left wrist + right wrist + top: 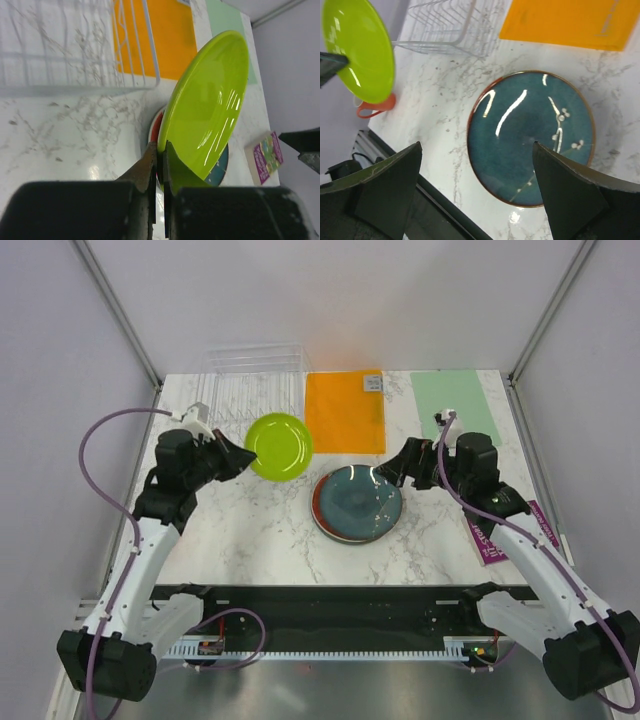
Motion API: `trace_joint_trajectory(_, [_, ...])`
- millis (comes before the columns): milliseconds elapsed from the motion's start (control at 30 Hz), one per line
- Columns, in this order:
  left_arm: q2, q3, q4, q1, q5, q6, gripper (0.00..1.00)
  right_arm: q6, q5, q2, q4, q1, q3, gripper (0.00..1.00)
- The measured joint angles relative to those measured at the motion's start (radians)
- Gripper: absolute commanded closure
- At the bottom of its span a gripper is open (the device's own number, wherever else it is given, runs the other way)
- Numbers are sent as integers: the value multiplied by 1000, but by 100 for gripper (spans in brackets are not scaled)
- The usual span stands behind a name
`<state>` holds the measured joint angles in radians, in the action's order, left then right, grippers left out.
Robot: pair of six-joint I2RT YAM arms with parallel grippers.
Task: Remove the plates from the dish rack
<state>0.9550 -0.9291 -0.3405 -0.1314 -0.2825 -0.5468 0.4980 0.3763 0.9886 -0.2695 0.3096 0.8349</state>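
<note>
My left gripper (245, 458) (161, 150) is shut on the rim of a lime-green plate (279, 446) (210, 105) (357, 50), holding it tilted on edge above the table, in front of the clear dish rack (255, 380) (75, 50) (445, 25). No plate shows in the rack's slots. A glossy dark teal plate (358, 503) (530, 140) lies flat on top of a stack at the table's middle, with a red rim (155, 130) showing beneath it. My right gripper (392, 472) (476, 145) hangs open well above the stack's right side, with nothing between its fingers.
An orange mat (345, 412) and a pale green mat (455, 405) lie at the back of the table. A purple booklet (505, 535) (265, 157) lies at the right edge. An orange cup (375, 106) stands at the table's left edge.
</note>
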Motion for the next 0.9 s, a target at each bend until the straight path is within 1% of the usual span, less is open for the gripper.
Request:
trace_joint_trajectory(67, [-23,68,17,-35,-39,-47,98,34,21,-7,49,21,-19,2])
trace_joint_trajectory(167, [-46,119,53,-102,-67,-97,98,73,34,-2,101,69,-42,2])
trace_joint_trajectory(333, [-55,142,143,-219,-81,-156,98,106,29,36,157,155,-49,2])
trace_joint_trajectory(433, [-55,147,175,-278,-61,-171,98,117,20,58,174,191,-49,2])
trace_joint_trajectory(900, [-67,220,216,-328,50,-212,98,126,-81,74,184,245,-51,2])
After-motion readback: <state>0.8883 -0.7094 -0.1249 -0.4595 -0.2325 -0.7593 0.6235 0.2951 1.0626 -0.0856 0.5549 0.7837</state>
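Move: The left gripper already holds the green plate by its left rim, the plate's middle some 7 cm to its right and 2 cm ahead. The open right gripper is about 33 cm to its right, 2 cm back and roughly level; the plate stack is 25 cm right, 5 back and 22 below. From the right gripper, the green plate lies about 26 cm left and 4 ahead, the stack 8 left, 3 back and 18 below. Bring the left gripper, still pinching the green plate, about 9 cm right towards the right gripper while drawing back some 5 cm and sinking slightly, with a modest clockwise turn that partly unwinds. Meanwhile carry the wide-open right gripper some 7 cm left to meet the plate's free rim and a little back. Slow both to near rest halfway through, right fingers not yet closing. ##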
